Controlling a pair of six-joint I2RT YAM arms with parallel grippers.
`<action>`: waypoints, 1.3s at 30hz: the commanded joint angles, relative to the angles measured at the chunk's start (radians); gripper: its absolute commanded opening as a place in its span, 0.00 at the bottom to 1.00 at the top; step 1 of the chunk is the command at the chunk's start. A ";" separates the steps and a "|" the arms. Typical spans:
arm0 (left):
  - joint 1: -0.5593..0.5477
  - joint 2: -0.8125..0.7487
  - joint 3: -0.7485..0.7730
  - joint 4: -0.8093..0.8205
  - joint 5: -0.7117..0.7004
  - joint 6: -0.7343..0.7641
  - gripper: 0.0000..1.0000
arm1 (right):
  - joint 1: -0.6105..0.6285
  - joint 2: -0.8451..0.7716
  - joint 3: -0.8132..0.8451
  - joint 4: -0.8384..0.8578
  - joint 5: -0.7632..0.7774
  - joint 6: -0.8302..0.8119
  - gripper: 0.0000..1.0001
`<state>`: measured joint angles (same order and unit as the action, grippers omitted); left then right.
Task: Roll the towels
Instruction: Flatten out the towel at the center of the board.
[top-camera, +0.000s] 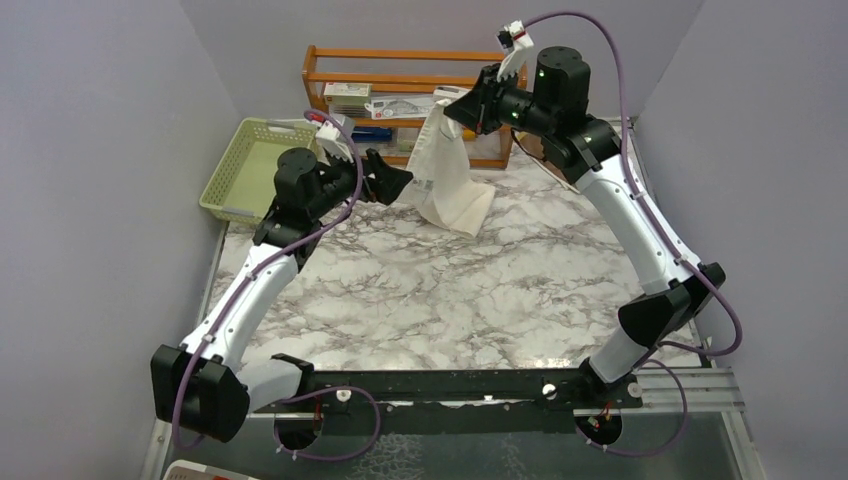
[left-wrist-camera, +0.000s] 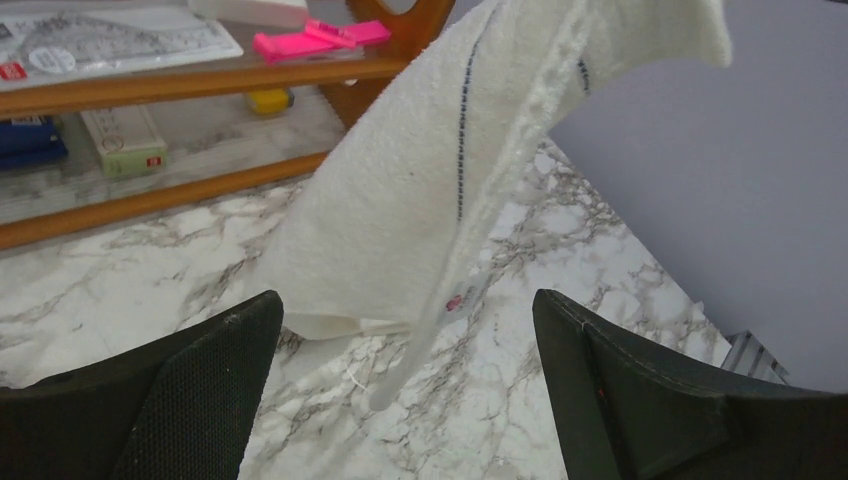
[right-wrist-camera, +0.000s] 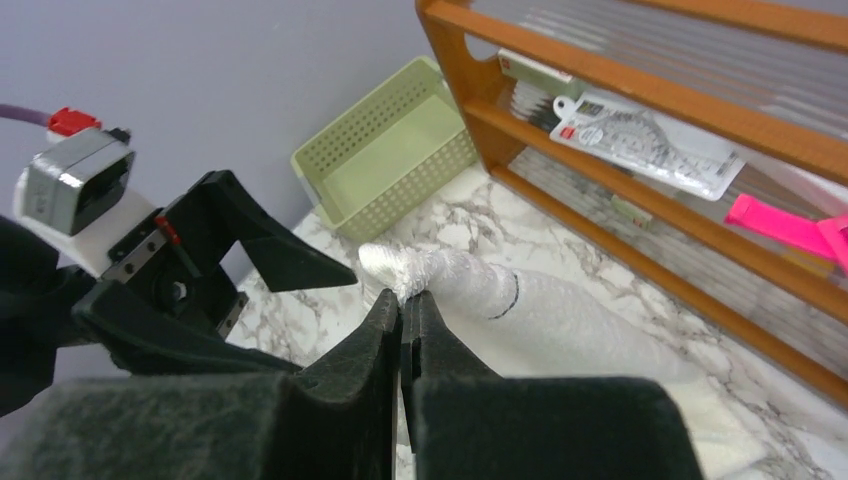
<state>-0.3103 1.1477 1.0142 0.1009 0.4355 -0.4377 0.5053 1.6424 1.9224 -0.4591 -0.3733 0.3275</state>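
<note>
A cream-white towel (top-camera: 445, 175) hangs from my right gripper (top-camera: 462, 108), which is shut on its top corner above the back of the table; its lower end rests on the marble. In the right wrist view the pinched corner (right-wrist-camera: 400, 270) pokes out past the closed fingertips of the right gripper (right-wrist-camera: 404, 300). My left gripper (top-camera: 400, 183) is open just left of the hanging cloth, level with its upper half. From the left wrist the towel (left-wrist-camera: 420, 190) drapes ahead of the left gripper (left-wrist-camera: 405, 310), with a hem and small tag dangling between the wide-apart fingers. No brown towel is in view.
A wooden shelf (top-camera: 400, 75) with packets and small items stands at the back, right behind the towel. A pale green perforated basket (top-camera: 245, 165) sits at the back left, close to the left arm. Grey walls close in on both sides.
</note>
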 joint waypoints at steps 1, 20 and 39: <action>-0.005 0.052 -0.039 0.011 -0.025 0.034 0.99 | 0.009 0.007 -0.009 -0.053 -0.065 -0.008 0.01; -0.008 0.046 0.097 -0.172 -0.271 0.223 0.00 | 0.002 -0.157 -0.029 -0.143 0.141 -0.181 0.01; -0.012 -0.205 0.342 -0.328 -0.167 0.096 0.00 | -0.001 -0.389 -0.069 -0.112 0.168 -0.237 0.01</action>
<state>-0.3359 0.9138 1.3823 -0.2096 0.2470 -0.2802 0.5251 1.3674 1.8858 -0.6144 -0.3416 0.1143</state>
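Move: The towel hangs from the right hand. Its free corner lies about 8 cm below the open left hand, some 4 cm to its right and 1 cm ahead. From the right hand that corner is about 17 cm down, 6 cm to the left and 3 cm back. The wooden shelf stands roughly 18 cm ahead of the left hand and 6 cm to its right, the green basket some 13 cm ahead and 27 cm to its left, both well below. Down about 8 cm and a little right goes the open left hand; it shuts on the towel's free corner, then lifts the corner some 25 cm while drawing left and back, fingers tipping up. The right hand keeps its pinch, dips slightly, then backs off about 8 cm, drifting right and rising, so the hands part. ##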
